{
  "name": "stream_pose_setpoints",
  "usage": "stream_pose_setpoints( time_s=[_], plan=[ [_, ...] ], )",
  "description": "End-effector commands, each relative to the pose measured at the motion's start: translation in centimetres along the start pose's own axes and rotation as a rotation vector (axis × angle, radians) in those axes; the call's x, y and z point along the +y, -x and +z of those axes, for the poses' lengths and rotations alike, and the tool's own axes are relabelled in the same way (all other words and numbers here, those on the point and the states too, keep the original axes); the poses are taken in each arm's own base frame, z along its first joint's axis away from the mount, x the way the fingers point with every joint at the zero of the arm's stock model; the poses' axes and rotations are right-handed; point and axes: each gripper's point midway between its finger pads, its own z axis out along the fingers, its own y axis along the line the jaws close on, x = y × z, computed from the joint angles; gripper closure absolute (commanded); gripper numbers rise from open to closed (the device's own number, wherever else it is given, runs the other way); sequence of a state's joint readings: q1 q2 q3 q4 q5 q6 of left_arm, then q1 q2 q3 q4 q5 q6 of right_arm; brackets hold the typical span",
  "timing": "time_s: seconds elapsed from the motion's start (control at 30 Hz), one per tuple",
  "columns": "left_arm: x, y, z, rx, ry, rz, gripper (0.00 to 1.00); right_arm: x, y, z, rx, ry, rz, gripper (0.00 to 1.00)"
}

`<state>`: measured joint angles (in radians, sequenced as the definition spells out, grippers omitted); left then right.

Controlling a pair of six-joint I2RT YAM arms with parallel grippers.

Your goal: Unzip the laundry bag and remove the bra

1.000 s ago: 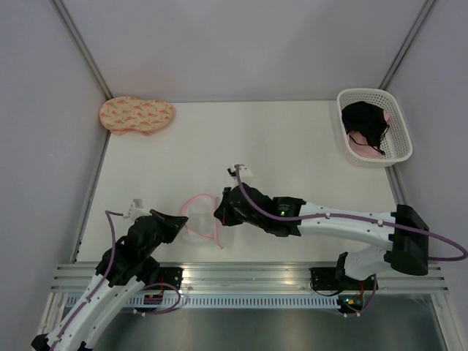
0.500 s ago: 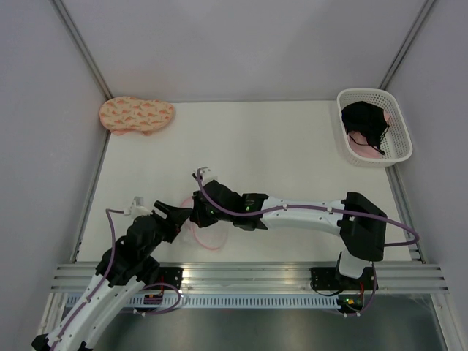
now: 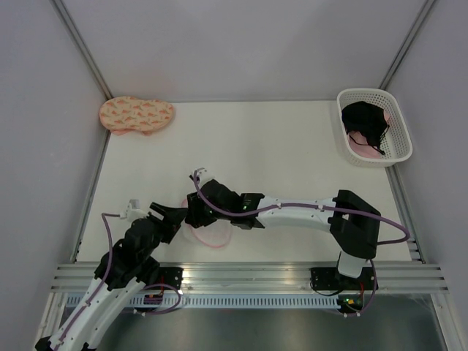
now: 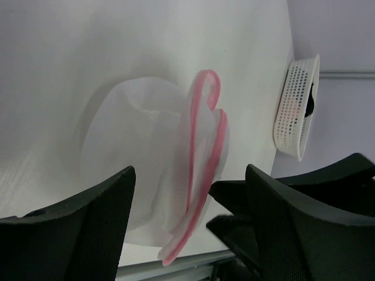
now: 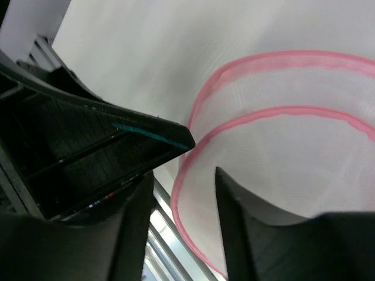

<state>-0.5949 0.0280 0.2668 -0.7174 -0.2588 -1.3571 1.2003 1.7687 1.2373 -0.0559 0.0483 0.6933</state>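
The laundry bag (image 3: 208,235), white mesh with a pink zipper rim, lies near the table's front edge; its mouth gapes and I see nothing dark inside (image 5: 293,152). My left gripper (image 3: 172,216) is open, its fingers wide on either side of the bag's rim (image 4: 202,175) without pinching it. My right gripper (image 3: 194,210) is open too, and the pink rim (image 5: 184,175) passes loosely between its fingers. The two grippers nearly touch. The black bra (image 3: 364,121) lies in the white basket at the far right.
The white lattice basket (image 3: 398,146) also holds a pink garment (image 3: 362,150). A peach patterned padded piece (image 3: 137,114) lies at the far left corner. The metal rail (image 3: 248,274) runs just in front of the bag. Grey walls enclose the table.
Both grippers were shut on the bag and have opened, the left first. The right arm swung left toward the left gripper, and the bag has slumped onto the table.
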Motion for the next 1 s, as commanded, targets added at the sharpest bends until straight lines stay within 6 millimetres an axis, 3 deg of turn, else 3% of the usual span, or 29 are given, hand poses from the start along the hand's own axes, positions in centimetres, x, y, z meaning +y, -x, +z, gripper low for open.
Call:
stream_pose_setpoints(
  time_s=[0.0,0.03,0.07,0.13,0.3,0.53,0.67,0.7,0.73,0.83,0.97],
  plan=[
    [0.9,-0.4,0.0,0.014,0.032,0.001,0.21,3.2,2.3,-0.4,-0.092,0.167,-0.043,0.45],
    [0.8,-0.3,-0.1,0.011,0.026,0.001,0.21,3.3,2.0,-0.6,-0.087,0.181,-0.037,0.40],
    [0.7,-0.1,-0.1,0.005,0.024,0.008,0.21,3.6,2.6,-0.7,-0.110,0.214,-0.025,0.27],
    [0.5,-0.1,-0.2,0.004,0.015,0.011,0.22,3.8,2.4,-1.3,-0.111,0.264,0.007,0.20],
    [-0.8,-0.6,-0.1,0.034,-0.055,0.068,0.23,4.8,5.5,-4.2,-0.234,0.385,0.031,0.16],
    [-2.1,-1.4,0.8,0.066,-0.122,0.230,0.23,5.9,10.6,-12.7,-0.422,0.475,-0.003,0.14],
    [-1.8,-2.2,1.9,0.113,-0.080,0.332,0.23,4.3,11.0,-15.4,-0.432,0.380,-0.027,0.15],
    [0.3,-2.7,2.7,0.153,0.039,0.369,0.23,4.1,11.2,-16.5,-0.453,0.369,-0.041,0.15],
    [0.0,-2.2,2.8,0.149,0.071,0.406,0.23,3.4,11.0,-16.8,-0.449,0.333,-0.036,0.15],
    [1.5,-2.0,3.8,0.169,0.209,0.480,0.22,2.3,10.4,-18.3,-0.459,0.299,-0.039,0.15],
    [1.3,-1.1,4.6,0.133,0.227,0.543,0.20,1.1,9.6,-19.5,-0.472,0.270,-0.029,0.16]
  ],
)
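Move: The laundry bag is now empty. Its middle lies about 6 cm to the right of my left hand, roughly level with it fore and aft, and some 9 cm below. The bag's raised pink edge stands about 4 cm to that hand's right and 2 cm below. From my right hand, whose fingers are already parting around that edge, the bag's middle is about 4 cm right and 11 cm down. The metal rail runs some 14 cm back from my left hand. I spread my right fingers wide to free the pink edge, dip slightly, then swing that hand up about 20 cm and some 11 cm to the right, its fingertips tilting up towards level. My left hand hovers, then sinks about 6 cm and eases right towards the bag, rolling its left side up some 25 degrees and turning clockwise, its fingers staying wide over the pink rim. ##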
